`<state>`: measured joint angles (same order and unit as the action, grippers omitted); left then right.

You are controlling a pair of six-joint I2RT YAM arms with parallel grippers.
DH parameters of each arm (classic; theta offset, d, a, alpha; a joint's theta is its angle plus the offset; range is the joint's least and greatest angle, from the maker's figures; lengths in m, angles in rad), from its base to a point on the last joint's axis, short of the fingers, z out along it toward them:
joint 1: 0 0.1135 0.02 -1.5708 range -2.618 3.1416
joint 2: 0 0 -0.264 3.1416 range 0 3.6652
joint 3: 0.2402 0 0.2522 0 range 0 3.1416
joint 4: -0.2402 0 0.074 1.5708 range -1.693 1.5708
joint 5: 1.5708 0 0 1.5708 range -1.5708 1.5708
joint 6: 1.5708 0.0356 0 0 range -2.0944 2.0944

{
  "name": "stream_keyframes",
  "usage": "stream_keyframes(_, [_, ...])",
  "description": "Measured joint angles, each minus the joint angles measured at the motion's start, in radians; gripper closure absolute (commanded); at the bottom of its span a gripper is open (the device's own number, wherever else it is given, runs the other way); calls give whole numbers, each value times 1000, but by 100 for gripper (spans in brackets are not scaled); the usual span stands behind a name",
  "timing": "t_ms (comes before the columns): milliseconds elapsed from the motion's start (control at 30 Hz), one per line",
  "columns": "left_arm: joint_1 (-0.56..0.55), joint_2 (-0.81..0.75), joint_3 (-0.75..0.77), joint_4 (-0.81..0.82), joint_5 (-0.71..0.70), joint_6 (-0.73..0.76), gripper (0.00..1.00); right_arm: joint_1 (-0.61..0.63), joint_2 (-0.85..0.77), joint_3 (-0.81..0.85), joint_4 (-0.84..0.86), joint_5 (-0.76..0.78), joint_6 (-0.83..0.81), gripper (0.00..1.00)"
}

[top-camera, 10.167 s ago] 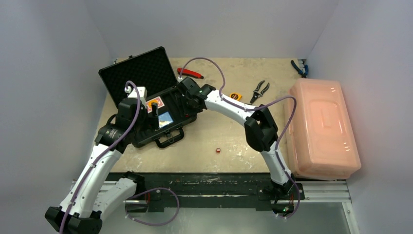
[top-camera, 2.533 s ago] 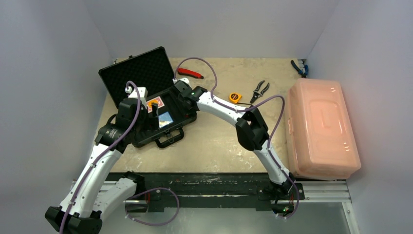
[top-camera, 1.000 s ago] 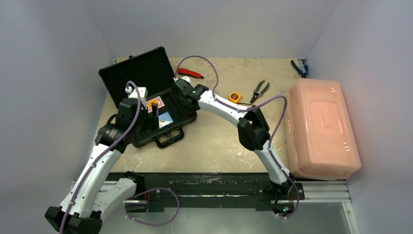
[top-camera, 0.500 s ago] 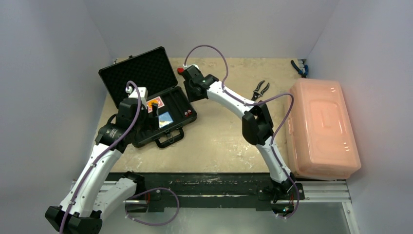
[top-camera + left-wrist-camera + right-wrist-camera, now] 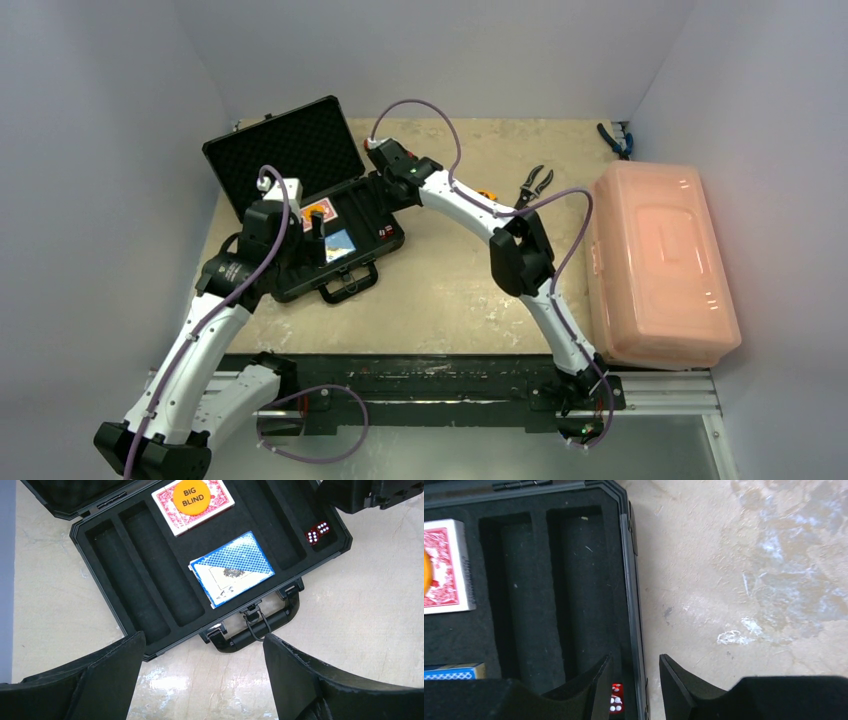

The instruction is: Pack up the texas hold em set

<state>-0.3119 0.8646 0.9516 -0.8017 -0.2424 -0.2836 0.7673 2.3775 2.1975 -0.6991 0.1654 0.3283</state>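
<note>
The black briefcase [image 5: 352, 215] lies open on the table, its foam lid [image 5: 283, 150] tilted back. Its foam holds a red card deck [image 5: 172, 511] topped by an orange "BIG BLIND" disc [image 5: 193, 497], a blue deck [image 5: 232, 568], and two red dice [image 5: 317, 532] in the right corner slot. My left gripper [image 5: 202, 680] hangs open above the left part of the open case. My right gripper [image 5: 634, 680] is open and holds nothing. Its jaws straddle the case's right rim [image 5: 630, 580] from above, and the dice [image 5: 615, 703] show beside the left finger.
A large pink bin [image 5: 660, 262] fills the right side. Black pliers [image 5: 535, 183] and blue-handled pliers [image 5: 614, 138] lie at the back right. A yellow tape measure [image 5: 488, 192] peeks out behind my right arm. Bare table lies in front of the case.
My right gripper moved a little toward the back and is now over the case's right rim. The dice now show in the corner slot. The left arm stayed still.
</note>
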Motion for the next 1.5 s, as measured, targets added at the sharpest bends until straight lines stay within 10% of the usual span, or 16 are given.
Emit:
stream_keyframes(267, [4, 1, 0, 0, 0, 1, 13, 0, 55, 0, 6, -28, 1, 67])
stream_keyframes(467, [4, 2, 0, 0, 0, 8, 13, 2, 48, -30, 32, -36, -2, 100])
stream_keyframes(1500, [9, 30, 0, 0, -27, 11, 14, -61, -383, -723, 236, 58, -12, 100])
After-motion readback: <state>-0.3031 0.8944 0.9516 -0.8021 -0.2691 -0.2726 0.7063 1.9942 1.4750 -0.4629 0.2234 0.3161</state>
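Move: The right hand stands open over the case's right rim, which runs between its fingertips about 4 cm below. Inside the case, the red dice lie about 5 cm back and 1 cm left, the blue cards 8 cm back and 11 cm left, the red cards level and 17 cm left. On the table the tape measure is some 21 cm right and 3 cm ahead. From the idle left hand, that rim is about 19 cm ahead, 18 cm right and 14 cm below. Straight down some 4 cm first, the right hand's open fingers straddling the case's right side wall. They close and pinch the rim, then the hand drags the case by it, easing back at first and then faster to the right, about 11 cm right and 5 cm back, towards the tape measure. Height stays level during the pull while the hand turns slightly clockwise. ##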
